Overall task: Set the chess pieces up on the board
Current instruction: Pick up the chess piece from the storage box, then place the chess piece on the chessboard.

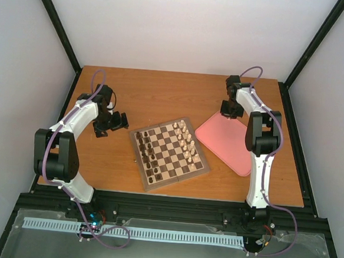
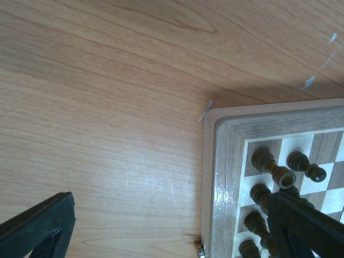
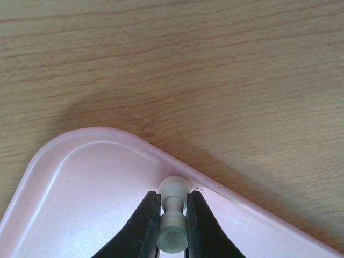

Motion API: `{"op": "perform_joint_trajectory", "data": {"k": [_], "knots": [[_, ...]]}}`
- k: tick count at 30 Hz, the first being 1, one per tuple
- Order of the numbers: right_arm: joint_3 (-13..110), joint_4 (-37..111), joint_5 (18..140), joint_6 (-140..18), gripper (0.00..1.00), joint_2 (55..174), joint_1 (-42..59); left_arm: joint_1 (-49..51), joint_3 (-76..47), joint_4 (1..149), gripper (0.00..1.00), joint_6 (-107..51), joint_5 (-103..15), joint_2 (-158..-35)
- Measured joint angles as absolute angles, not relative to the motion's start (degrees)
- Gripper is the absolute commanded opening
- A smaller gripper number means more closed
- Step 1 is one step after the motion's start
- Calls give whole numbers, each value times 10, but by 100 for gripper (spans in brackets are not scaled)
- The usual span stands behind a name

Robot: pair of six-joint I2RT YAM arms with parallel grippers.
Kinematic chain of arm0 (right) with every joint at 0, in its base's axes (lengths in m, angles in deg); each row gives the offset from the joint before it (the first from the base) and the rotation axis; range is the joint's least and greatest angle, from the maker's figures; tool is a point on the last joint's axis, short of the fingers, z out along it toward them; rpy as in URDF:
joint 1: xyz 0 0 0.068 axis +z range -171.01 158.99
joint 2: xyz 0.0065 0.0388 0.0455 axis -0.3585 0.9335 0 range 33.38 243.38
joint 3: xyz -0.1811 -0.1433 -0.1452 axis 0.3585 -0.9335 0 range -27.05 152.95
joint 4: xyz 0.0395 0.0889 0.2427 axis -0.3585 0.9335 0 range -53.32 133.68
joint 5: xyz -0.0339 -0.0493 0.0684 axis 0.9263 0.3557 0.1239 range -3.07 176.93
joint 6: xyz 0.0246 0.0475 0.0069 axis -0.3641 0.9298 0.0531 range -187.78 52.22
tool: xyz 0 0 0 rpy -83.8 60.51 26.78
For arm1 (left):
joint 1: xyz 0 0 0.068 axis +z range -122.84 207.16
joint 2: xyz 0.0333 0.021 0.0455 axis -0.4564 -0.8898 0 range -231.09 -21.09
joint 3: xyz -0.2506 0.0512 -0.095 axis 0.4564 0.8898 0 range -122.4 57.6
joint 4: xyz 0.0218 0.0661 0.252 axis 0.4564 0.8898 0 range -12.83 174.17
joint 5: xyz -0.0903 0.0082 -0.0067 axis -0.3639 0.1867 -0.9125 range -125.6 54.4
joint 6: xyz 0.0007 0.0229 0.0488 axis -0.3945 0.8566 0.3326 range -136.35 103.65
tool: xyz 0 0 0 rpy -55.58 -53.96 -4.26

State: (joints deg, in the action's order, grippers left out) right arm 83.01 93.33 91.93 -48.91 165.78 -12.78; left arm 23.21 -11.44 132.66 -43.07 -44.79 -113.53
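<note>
My right gripper [image 3: 173, 198] is shut on a pale chess piece [image 3: 173, 217], a small rook-like one standing upright against the rim at the far corner of the pink tray [image 3: 91, 188]. From above, that gripper [image 1: 227, 113] is over the tray's far corner [image 1: 227, 142]. The board [image 1: 138, 161] lies mid-table, with pale chess pieces [image 1: 186, 140] along its right side and dark pieces [image 1: 147, 154] along its left. My left gripper [image 1: 117, 121] hangs open beside the board's left corner [image 2: 226, 161]; nothing is between its fingers [image 2: 37, 226].
The left wrist view shows dark pieces [image 2: 274, 172] standing in rows near the board's corner, partly behind one finger. Bare wooden table [image 2: 107, 107] spreads to the board's left. White walls and black frame posts enclose the table.
</note>
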Motion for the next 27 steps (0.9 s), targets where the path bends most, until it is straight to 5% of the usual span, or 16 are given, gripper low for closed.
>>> {"op": "perform_joint_trajectory", "data": {"k": [14, 27], "knots": [[709, 936, 910, -488, 3, 1489, -98, 232, -114, 1326, 100, -431, -448, -1134], [404, 963, 889, -458, 3, 1267, 124, 232, -114, 1325, 100, -431, -451, -1115]]}}
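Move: The right hand already pinches the last white piece at the pink tray's far end. The board's empty near-right corner square lies about 26 cm back, 14 cm left and 2 cm below; a white back-row piece stands some 23 cm back, 16 cm left, and an edge pawn about 27 cm back, 17 cm left. The tray's middle is 13 cm straight back. From the left hand the corner square is roughly 37 cm right, 10 cm back. Right hand, still pinching the piece, arcs up, about 24 cm back, left, then down towards the corner square. ##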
